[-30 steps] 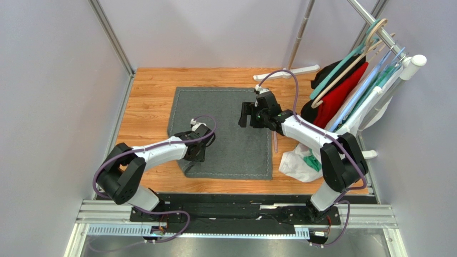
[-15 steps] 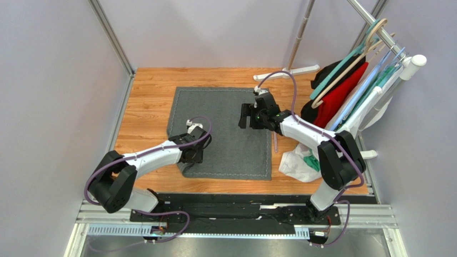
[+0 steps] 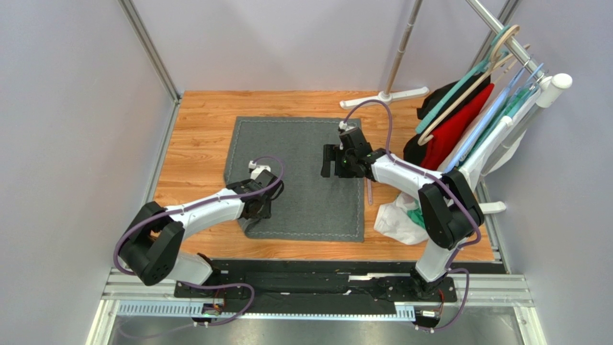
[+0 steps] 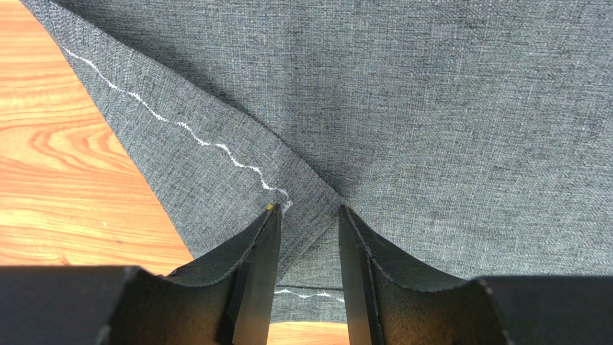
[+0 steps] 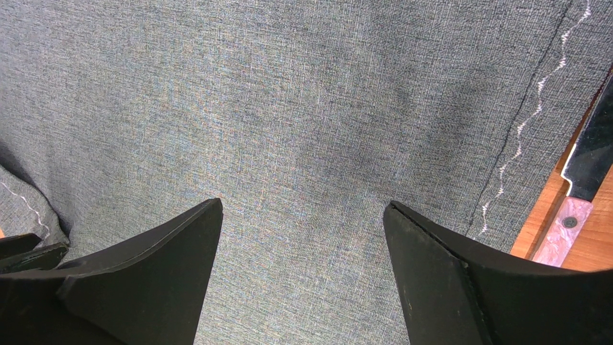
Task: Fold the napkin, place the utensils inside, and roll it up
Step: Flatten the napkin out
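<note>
The dark grey napkin (image 3: 309, 180) lies spread on the wooden table, its near-left corner (image 4: 216, 165) turned over onto itself. My left gripper (image 3: 260, 207) hovers low at that folded corner. In the left wrist view its jaws (image 4: 306, 208) stand part-way apart, and flat cloth shows in the gap. My right gripper (image 3: 332, 159) is open wide over the napkin's right half (image 5: 302, 205), with nothing between its fingers. A pale pink utensil (image 3: 369, 191) lies on the wood just off the napkin's right edge. Its handle (image 5: 568, 230) shows in the right wrist view.
A rack with red and black garments (image 3: 453, 129) on hangers stands at the right. A crumpled white cloth (image 3: 399, 215) lies below it near the right arm. A white stand base (image 3: 385, 97) sits at the table's far edge. Bare wood (image 3: 194, 144) runs left of the napkin.
The left arm has swung a little left and straightened, its gripper staying at the folded corner. The right gripper has come down a little over the napkin.
</note>
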`<state>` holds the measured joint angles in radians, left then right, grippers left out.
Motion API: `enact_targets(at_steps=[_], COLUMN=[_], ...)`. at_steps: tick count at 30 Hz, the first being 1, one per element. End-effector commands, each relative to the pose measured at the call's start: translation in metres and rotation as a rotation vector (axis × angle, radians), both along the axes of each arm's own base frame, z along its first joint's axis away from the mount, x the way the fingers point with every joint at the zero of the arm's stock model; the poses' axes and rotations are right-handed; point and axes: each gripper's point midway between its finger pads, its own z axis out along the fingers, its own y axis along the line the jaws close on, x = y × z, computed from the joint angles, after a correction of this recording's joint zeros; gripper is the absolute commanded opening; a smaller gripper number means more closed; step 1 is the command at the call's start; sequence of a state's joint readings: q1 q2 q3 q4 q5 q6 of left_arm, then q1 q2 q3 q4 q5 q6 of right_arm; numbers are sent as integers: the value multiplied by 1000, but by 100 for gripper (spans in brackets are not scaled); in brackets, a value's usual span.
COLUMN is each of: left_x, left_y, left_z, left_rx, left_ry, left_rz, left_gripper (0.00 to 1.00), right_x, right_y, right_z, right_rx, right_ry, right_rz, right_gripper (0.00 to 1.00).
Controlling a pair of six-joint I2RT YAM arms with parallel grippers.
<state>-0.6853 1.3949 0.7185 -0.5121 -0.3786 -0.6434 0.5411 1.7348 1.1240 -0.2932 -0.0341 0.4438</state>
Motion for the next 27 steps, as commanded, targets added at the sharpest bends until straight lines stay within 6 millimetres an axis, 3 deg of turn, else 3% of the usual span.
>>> enact_targets(at_steps=[1,10,16,19,22,23,27], left_x=[6,7,7,5,3,2,-3], left_y=[1,0,2,5,10,13,26], left_z=[5,-1,0,3,12,14,38], left_rx=[7,31,36,40,34,34,3], left_ry=[-30,1,-6,-9,-36,-50,-125], left_rz=[21,19,32,40,63,78,134], left_gripper=[44,40,16,14,13,8,8], right_x=[6,5,5,4,5,5,5], right_y=[3,3,3,2,2,1,1], right_z=[7,3,2,1,-1,-2,-6], right_rx=[2,-4,-6,-8,-15,-19,-29], right_ry=[-30,-21,-19,-17,-12,-10,5], right_rz=[2,5,5,6,3,1,-1], right_gripper=[88,88,88,88,88,88,88])
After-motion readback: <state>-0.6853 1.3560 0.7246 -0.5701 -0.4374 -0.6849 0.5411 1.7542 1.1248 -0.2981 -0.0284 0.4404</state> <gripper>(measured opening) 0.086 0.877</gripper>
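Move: The turned-over corner of the napkin has its tip almost under the left fingertips, about 1 cm to the right and 1 cm below. The near hem runs some 6 cm back from this hand, level with it sideways; the corner's folded outer edge lies roughly 6 cm left and 1 cm back. The open middle of the napkin is about 10 cm ahead and 8 cm right. From the idle right hand, the corner tip lies some 12 cm back, 18 cm left and 5 cm lower. With the folded-over corner's tip already between its half-open, steeply down-pointing fingers, the left hand sinks barely 1 cm onto the cloth and stays low while the fingers close and pinch the tip. Nearly shut on it, the hand then draws the tip up by about 2 cm, easing roughly 1 cm to the left, towards the corner's folded outer edge. ##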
